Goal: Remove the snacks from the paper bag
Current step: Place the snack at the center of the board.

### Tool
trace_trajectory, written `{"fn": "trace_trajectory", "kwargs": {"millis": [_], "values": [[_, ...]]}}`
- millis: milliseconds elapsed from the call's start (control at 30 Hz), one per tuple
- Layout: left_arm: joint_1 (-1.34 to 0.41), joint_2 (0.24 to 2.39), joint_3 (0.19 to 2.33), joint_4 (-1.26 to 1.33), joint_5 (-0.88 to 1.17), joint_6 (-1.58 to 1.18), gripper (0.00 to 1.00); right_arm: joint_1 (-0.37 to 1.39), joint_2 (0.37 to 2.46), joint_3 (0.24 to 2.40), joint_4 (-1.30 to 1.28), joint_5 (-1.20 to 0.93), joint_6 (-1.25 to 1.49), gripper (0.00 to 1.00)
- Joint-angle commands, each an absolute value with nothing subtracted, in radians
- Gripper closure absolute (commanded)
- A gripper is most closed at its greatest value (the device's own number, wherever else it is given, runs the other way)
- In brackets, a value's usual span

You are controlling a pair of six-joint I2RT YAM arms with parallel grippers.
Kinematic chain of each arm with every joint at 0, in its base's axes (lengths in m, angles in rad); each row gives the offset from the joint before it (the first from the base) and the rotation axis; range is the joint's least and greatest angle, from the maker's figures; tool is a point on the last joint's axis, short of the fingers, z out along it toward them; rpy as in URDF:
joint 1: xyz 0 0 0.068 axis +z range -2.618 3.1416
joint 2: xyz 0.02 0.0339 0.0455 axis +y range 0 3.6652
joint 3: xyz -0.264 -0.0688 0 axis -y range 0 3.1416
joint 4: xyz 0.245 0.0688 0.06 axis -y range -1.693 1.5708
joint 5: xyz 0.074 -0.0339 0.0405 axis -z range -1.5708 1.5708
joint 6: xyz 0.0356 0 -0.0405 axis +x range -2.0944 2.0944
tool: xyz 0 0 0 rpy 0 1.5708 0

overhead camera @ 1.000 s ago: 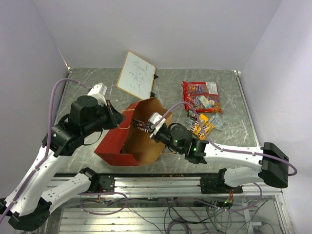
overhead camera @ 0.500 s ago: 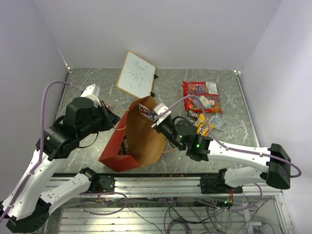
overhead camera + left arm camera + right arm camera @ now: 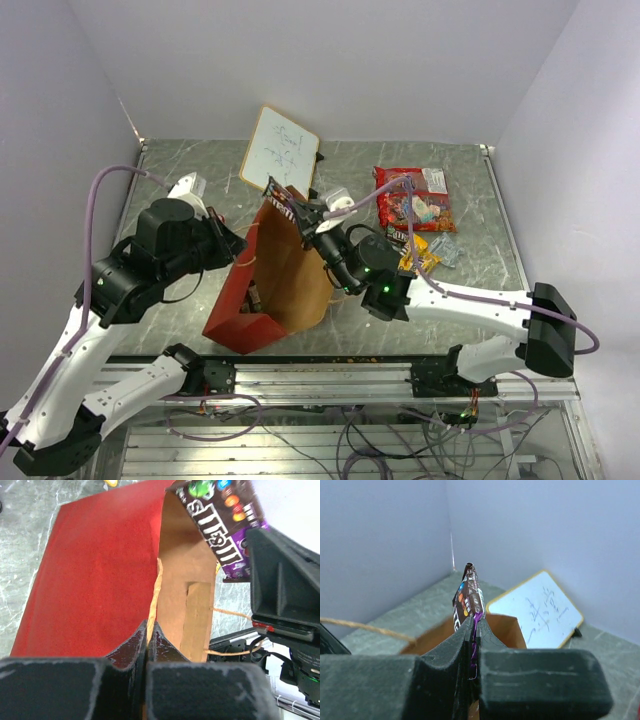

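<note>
The red paper bag [image 3: 240,290] stands open on the table, brown inside [image 3: 185,580]. My left gripper [image 3: 149,626] is shut on its tan handle [image 3: 155,592] at the left rim. My right gripper [image 3: 474,622] is shut on a dark brown/purple candy packet [image 3: 468,596] and holds it above the bag's mouth; the packet also shows in the top view [image 3: 282,200] and the left wrist view [image 3: 222,520]. The large red candy bag [image 3: 413,197] and several small packets [image 3: 420,250] lie on the table to the right.
A white whiteboard [image 3: 280,152] leans at the back, just behind the paper bag. The table's front rail [image 3: 330,375] runs along the near edge. Walls close in on the left, back and right.
My right gripper has lifted the dark packet up out of the bag and toward the back. The bag has tipped more upright, and the left arm has shifted slightly with the handle.
</note>
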State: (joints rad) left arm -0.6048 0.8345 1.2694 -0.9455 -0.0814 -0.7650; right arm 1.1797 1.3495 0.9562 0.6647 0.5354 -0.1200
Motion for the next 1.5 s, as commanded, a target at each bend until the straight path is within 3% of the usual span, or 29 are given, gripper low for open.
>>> {"fn": "trace_trajectory", "kwargs": {"millis": [0,233,400,700,1000,1467], "values": [[-0.604,0.877,1.324,-0.923,-0.074,-0.739,0.93,1.180,1.406,1.018,0.859,0.495,-0.217,1.00],[-0.604,0.930,1.351,-0.899,-0.045,-0.736,0.93,1.175,1.559,1.204,0.952,0.530,-0.293,1.00],[-0.604,0.944,1.370,-0.920,-0.102,-0.713,0.93,1.149,1.539,1.214,1.005,0.655,-0.401,1.00],[-0.604,0.994,1.405,-0.998,-0.167,-0.693,0.93,0.843,1.206,0.993,0.344,0.742,0.030,1.00],[-0.603,1.005,1.404,-0.993,-0.180,-0.721,0.93,0.626,0.952,0.709,-0.134,0.808,0.457,1.00],[-0.603,1.050,1.392,-0.926,-0.092,-0.712,0.93,0.189,0.955,0.553,-0.211,0.524,0.722,1.00]]}}
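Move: The right hand, holding the brown M&M's pack above the bag, has the yellow M&M's packs about 33 cm to its right, 3 cm ahead and 34 cm below. From that hand, the grey packet lies 39 cm right and 8 cm ahead, the red snack bag 32 cm right and 20 cm ahead. The yellow packs lie roughly 43 cm right of the left hand, 10 cm ahead and 31 cm below. Right hand rises, then swings the held M&M's about 35 cm right and 20 down, towards the yellow packs. ##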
